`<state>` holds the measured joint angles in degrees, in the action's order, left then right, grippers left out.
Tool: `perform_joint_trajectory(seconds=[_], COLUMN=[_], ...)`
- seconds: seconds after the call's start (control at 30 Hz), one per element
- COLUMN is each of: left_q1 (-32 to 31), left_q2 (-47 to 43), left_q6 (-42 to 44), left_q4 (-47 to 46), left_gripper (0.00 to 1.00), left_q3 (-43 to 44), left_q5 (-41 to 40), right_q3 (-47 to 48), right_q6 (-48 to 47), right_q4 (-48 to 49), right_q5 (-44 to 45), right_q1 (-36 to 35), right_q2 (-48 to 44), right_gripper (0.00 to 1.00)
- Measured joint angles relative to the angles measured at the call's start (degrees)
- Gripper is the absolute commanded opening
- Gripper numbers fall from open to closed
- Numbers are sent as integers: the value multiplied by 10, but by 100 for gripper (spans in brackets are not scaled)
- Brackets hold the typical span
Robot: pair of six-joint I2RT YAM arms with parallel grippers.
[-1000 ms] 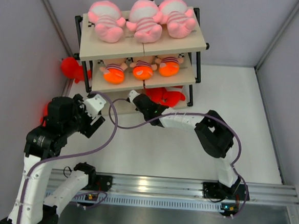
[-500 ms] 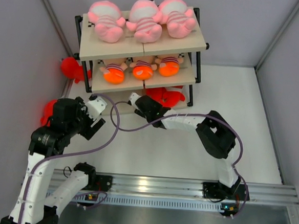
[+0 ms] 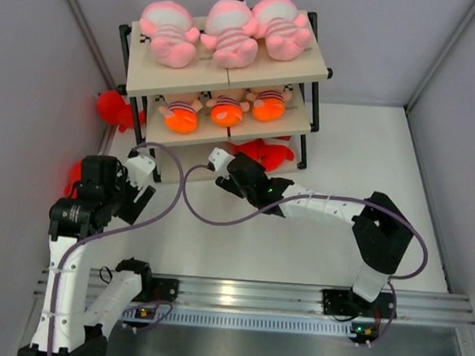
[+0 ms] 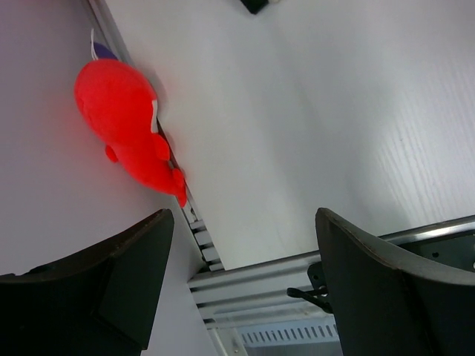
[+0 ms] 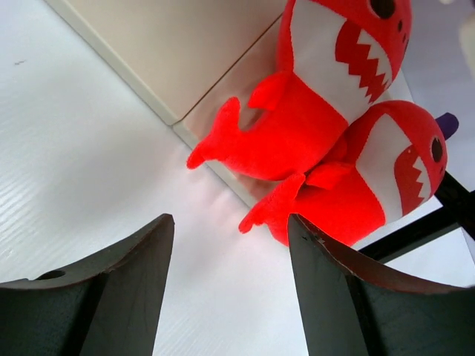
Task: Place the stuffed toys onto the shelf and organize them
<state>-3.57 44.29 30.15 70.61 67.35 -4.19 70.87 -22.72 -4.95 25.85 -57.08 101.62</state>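
The shelf (image 3: 147,78) stands at the back. Three pale-pink striped toys (image 3: 230,32) lie on its top board and three more (image 3: 226,108) on the middle board. Two red sharks (image 3: 261,154) lie on the bottom board; the right wrist view shows them close, one (image 5: 312,111) above the other (image 5: 371,182). My right gripper (image 3: 217,168) (image 5: 230,222) is open and empty just in front of them. Another red shark (image 3: 73,175) (image 4: 126,133) lies against the left wall. My left gripper (image 3: 145,184) (image 4: 241,222) is open and empty near it. Another red shark (image 3: 112,106) lies left of the shelf.
Grey walls close in on the left, back and right. An aluminium rail (image 3: 254,293) with the arm bases runs along the near edge and shows in the left wrist view (image 4: 297,274). Purple cables (image 3: 187,199) loop from both arms over the white floor.
My right gripper has drawn back from the bottom shelf and its elbow has swung right. My left arm has moved down and left, nearer the wall.
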Motion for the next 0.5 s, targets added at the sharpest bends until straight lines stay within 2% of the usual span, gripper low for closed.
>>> perform_joint_trajectory(seconds=[0.23,0.37,0.5], left_q1=[66,158,248], left_q2=[60,132,192], left_q6=[0,3,16], left_q4=[-10,-26,-62], left_gripper=[82,79,81], left_q3=[-4,4,4], left_q5=[-13,14,33], right_q3=[-54,-80,-109], right_q6=[9,20,30], right_q4=[4,3,3], right_q5=[-26,-36,-49], right_q1=[-7,-9,-10], right_q2=[-91,-134,-184], right_gripper=[63,64,65])
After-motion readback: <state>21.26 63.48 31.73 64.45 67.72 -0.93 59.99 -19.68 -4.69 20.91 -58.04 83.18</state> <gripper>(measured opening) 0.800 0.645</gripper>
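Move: The near red stuffed toy by the left wall lies some 17 cm to the left hand's left, 9 cm ahead and about 19 cm below. The far red toy is roughly 34 cm ahead and 9 cm left; the shelf's near left foot is about 15 cm ahead and 2 cm right. From the right hand the near toy is some 40 cm left and 4 cm back; the two placed red toys are about 11 cm ahead, 7 cm right. Empty and open, the left hand swings left towards the near red toy, picking up speed over about 8 cm, while sinking some 5 cm and edging forward; it turns counter-clockwise some 20 degrees and tips further down. The right hand, already clear of the placed toys, rises about 5 cm, backing away from the shelf and drifting right, fingers still apart. ##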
